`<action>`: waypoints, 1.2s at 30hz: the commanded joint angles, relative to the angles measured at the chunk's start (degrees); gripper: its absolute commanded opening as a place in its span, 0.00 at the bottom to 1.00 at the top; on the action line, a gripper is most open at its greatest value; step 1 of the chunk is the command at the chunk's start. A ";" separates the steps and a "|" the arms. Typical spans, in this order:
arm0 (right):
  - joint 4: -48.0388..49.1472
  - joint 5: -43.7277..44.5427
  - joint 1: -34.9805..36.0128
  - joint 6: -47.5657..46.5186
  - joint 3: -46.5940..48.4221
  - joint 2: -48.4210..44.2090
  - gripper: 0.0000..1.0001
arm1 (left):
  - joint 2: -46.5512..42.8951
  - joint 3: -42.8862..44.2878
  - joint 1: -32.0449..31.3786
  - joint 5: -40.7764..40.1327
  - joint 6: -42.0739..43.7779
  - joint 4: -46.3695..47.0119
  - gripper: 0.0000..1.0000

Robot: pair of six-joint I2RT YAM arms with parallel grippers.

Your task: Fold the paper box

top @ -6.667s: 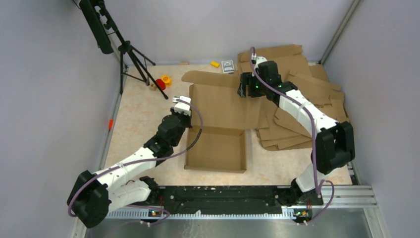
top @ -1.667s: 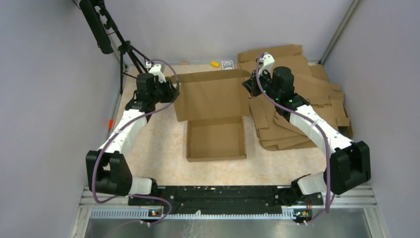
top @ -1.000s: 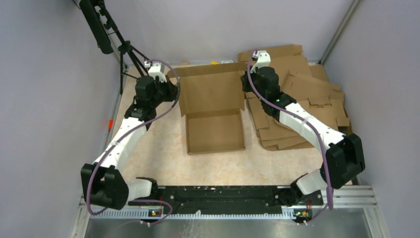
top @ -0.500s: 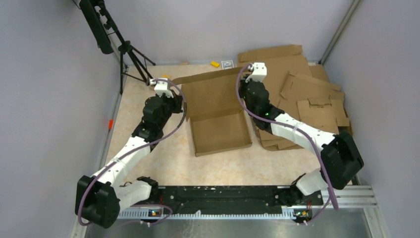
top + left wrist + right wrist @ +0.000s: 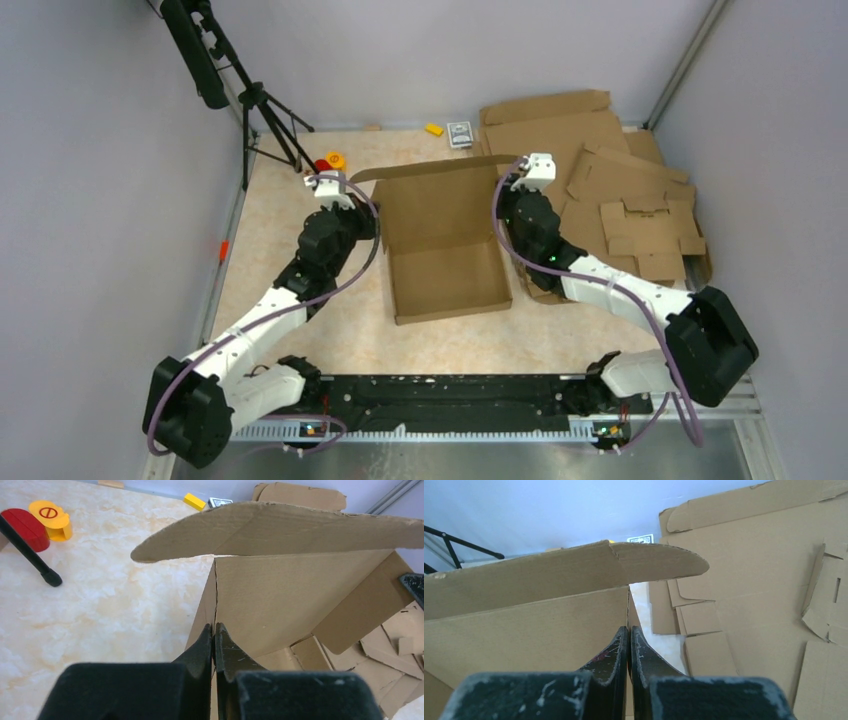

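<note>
The paper box (image 5: 450,280) sits mid-table as a shallow brown tray with its big lid panel (image 5: 440,205) standing up at the far side, and a long top flap (image 5: 430,168) curling forward. My left gripper (image 5: 372,222) is shut on the lid's left edge; in the left wrist view the fingertips (image 5: 214,626) pinch the cardboard seam (image 5: 216,590). At the lid's right edge my right gripper (image 5: 508,200) is likewise shut, its tips (image 5: 629,628) clamping the panel edge (image 5: 628,605).
A spread pile of flat cardboard blanks (image 5: 630,190) lies right of the box, close to the right arm. A black tripod (image 5: 265,110) stands at the back left with red and yellow toys (image 5: 330,160) by its foot. A yellow block (image 5: 434,129) and a small card (image 5: 459,133) lie at the back.
Both grippers, still clamped on the lid's side edges, have come a little higher. The box has slid nearer and slightly right, and its lid leans more over the tray.
</note>
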 commanded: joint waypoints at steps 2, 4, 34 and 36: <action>3.39 -4.40 2.14 1.54 -4.68 -5.44 0.00 | -0.98 -0.98 -4.95 -2.93 -5.14 0.76 0.00; 2.41 -6.26 2.16 0.57 -5.86 -7.17 0.00 | -1.44 -1.94 -6.57 -4.58 -5.52 0.64 0.00; -6.78 -14.02 2.25 7.04 -16.66 -19.53 0.00 | -6.42 -8.86 -12.39 -8.78 -10.40 -7.72 0.01; -6.09 -13.51 2.20 9.04 -16.22 -18.87 0.00 | -5.00 -7.84 -12.30 -8.71 -12.11 -6.85 0.01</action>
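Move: Both my hands already pinch the side edges of the nearly upright lid. The open tray it must close over lies about 7 cm back, 15 cm right and 18 cm below my left hand; from my right hand it is some 10 cm back, 11 cm left and 19 cm below. The lid's front flap is roughly 3 cm ahead, 13 cm right and 6 cm above my left hand. The cardboard pile's middle is about 13 cm ahead, 28 cm right and 23 cm below my right hand. Keeping both pinches on the lid's side edges, I draw it back towards me over the tray, my right hand by about 7 cm and my left by about 5. Both hands also slip a little to the right early on and sink slightly towards the end; my right hand turns counter-clockwise some 10 degrees. ##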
